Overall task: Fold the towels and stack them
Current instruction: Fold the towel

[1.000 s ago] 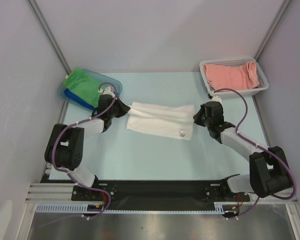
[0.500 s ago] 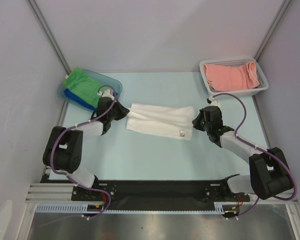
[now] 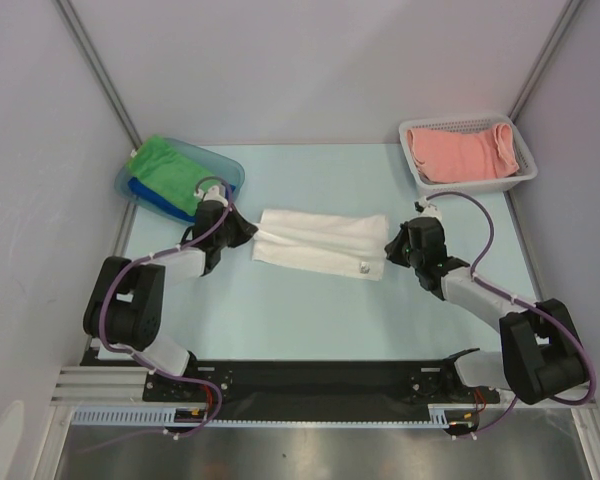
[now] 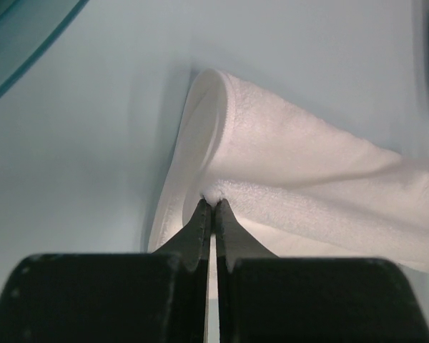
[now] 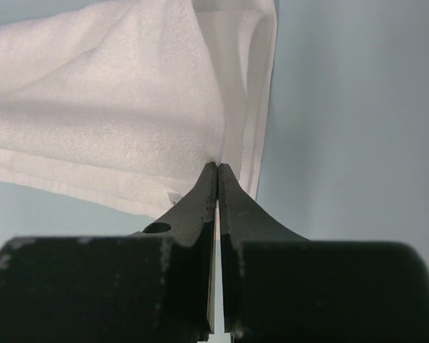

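A white towel (image 3: 320, 243) lies in the middle of the table, stretched lengthwise between both arms and partly doubled over, with a small tag near its front right corner. My left gripper (image 3: 248, 233) is shut on the white towel's (image 4: 300, 179) left end, its fingertips (image 4: 213, 204) pinching a fold of cloth. At the right end of that white towel (image 5: 107, 128), my right gripper (image 3: 390, 243) is shut on the edge, pinching it at its tips (image 5: 218, 166). A green towel (image 3: 165, 170) lies on a blue towel (image 3: 140, 190) at the back left. A salmon pink towel (image 3: 462, 152) fills the basket.
A blue plastic tray (image 3: 230, 170) at the back left holds the green and blue cloths. A white perforated basket (image 3: 525, 170) stands at the back right. Grey walls close in both sides, and the arm bases sit on a black rail at the near edge.
Both grippers have shifted slightly forward, carrying the towel's ends with them. The towel's upper layer has come a little further over the lower one.
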Robot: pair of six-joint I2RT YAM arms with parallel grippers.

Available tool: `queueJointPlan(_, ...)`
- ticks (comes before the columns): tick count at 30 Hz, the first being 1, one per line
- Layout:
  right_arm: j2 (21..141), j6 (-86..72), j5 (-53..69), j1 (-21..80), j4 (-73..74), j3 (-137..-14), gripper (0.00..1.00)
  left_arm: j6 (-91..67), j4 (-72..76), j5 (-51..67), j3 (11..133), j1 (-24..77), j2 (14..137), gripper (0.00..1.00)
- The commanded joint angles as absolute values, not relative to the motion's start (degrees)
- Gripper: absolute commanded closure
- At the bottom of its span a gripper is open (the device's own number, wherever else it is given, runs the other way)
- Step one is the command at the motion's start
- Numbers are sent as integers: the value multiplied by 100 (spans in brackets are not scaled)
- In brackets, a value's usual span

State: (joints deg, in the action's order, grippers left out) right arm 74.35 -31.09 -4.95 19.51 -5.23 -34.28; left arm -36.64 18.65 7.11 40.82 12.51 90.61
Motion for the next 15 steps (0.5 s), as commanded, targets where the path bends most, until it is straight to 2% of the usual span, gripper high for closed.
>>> queueJointPlan(1, 7242, -3102, -651, 1951, -694, -3305, 100, -3674, 1925, 343, 3999, 1213, 8745, 100)
queueJointPlan(7, 7295, -3138, -598, 2021, -835, -3112, 100, -3665, 1899, 308, 3911, 1204, 8701, 100)
queueJointPlan(9, 7304, -3147, -580, 2021, -896, -3059, 96, -3656, 1898, 351, 3894, 1213, 8719, 96)
queueJointPlan(11, 7312, -3164, -536, 2021, -949, -3006, 93, -3665, 1898, 317, 3850, 1213, 8701, 78)
queueJointPlan(13, 7286, -3155, -519, 2030, -932, -3006, 85, -3665, 1942, 334, 3806, 1222, 8623, 68)
queueJointPlan(15, 7181, -3146, -545, 2021, -809, -3058, 75, -3656, 1899, 360, 3753, 1222, 8535, 62)
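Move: Each hand still pinches a corner of the white towel's upper flap. From the left hand the lower layer's near corner is about 5 cm back, level sideways and 3 cm down, the far fold 7 cm ahead and 1 cm right, the green towel some 10 cm ahead and 16 cm left. From the right hand its near corner is 4 cm back, 1 cm left and 3 cm down, the white tag 4 cm left and 1 cm back, the far fold 10 cm ahead. Back towards the base and downwards, the right hand brings its pinched corner about 2.5 cm towards the towel's near edge, then starts to part its fingers just before it stops. The left eases about 1 cm back and a little to its left, sinking slightly at the last, and opens to about a third, ending its pinch. Both wrists hardly turn. ##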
